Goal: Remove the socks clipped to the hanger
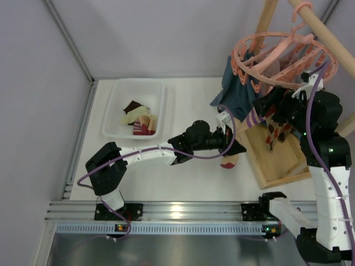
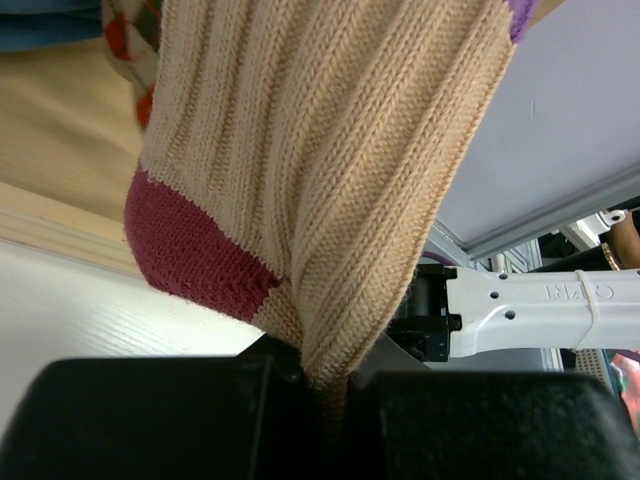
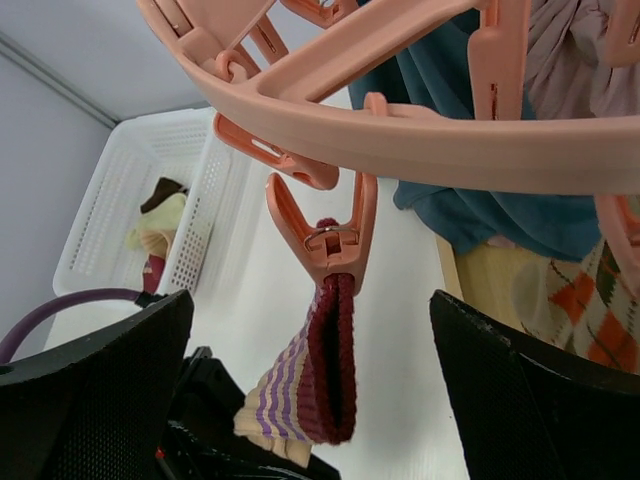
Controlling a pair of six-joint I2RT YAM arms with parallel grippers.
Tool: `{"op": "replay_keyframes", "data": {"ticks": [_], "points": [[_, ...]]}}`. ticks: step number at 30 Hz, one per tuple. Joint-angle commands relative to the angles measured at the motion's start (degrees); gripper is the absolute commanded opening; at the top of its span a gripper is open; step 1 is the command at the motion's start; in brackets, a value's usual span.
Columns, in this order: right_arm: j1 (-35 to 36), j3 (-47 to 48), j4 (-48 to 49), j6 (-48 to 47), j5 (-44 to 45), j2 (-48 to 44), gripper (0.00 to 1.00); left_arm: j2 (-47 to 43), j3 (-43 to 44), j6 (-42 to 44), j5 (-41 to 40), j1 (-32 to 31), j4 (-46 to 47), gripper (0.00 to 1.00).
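The salmon-pink hanger (image 1: 277, 55) hangs at the back right from a wooden pole. A beige ribbed sock (image 2: 320, 150) with a maroon heel and toe, purple stripes and a maroon cuff (image 3: 330, 350) hangs from one clip (image 3: 325, 235). My left gripper (image 1: 233, 147) is shut on this sock's lower part (image 2: 335, 385) and holds it taut. My right gripper (image 1: 272, 105) is open just under the ring (image 3: 400, 120). Its fingers (image 3: 110, 390) stand either side of the clip and cuff without touching them. An argyle sock (image 3: 585, 310) hangs to the right.
A white basket (image 1: 119, 91) at the back left holds several socks (image 1: 138, 119). A teal-blue cloth (image 3: 480, 205) and a dusty-pink garment (image 3: 570, 50) hang from the hanger. A wooden base board (image 1: 283, 163) lies under it; wooden poles (image 1: 327, 33) rise at the right.
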Motion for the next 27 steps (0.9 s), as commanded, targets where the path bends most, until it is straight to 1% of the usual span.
{"op": "replay_keyframes", "data": {"ticks": [1,9,14,19,21,25,27], "points": [[-0.2,2.98,4.63,0.47,-0.09,0.37,0.95,-1.36,0.93,0.38,-0.51,-0.22,2.51,0.0],[-0.2,0.79,12.36,-0.49,2.36,0.63,0.89,-1.8,0.58,0.03,-0.51,-0.22,2.51,0.0],[-0.29,0.96,13.77,-0.14,2.63,1.95,0.85,-2.15,0.49,-0.23,-0.34,-0.22,2.51,0.0],[-0.2,-2.02,17.28,0.03,3.6,1.51,0.82,-1.8,0.75,-0.85,0.54,-0.22,2.51,0.0],[-0.2,-3.52,19.39,0.03,3.78,0.64,0.79,-1.8,0.93,-0.85,0.63,-0.22,2.51,0.0],[-0.12,-3.61,19.66,-0.14,4.57,1.25,0.75,-1.89,0.84,-0.85,0.63,-0.22,2.51,0.0],[-0.2,-3.43,19.66,-0.05,4.66,1.42,0.69,-1.89,0.75,-0.93,0.8,-0.22,2.51,0.0]]}}
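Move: The clip that holds the striped sock's cuff is some 5 cm ahead of my right hand, about 1 cm to its left and 2 cm above. The hanger's ring is centred roughly 14 cm ahead, 8 cm right and 6 cm up, and the teal cloth hangs 15 cm straight ahead, 6 cm lower. From my left hand, already pinching the sock's toe end, the clip lies about 13 cm ahead, 7 cm right and 16 cm above. I bring my right hand in on the sock's clip: forward about 4 cm in all, climbing some 3 cm under the hanger's near rim and easing down slightly at the end. As it goes I tip the fingers up about 10 degrees and begin narrowing them from wide open, one on either side of the clip. My left hand stays put, keeping its pinch on the sock. ##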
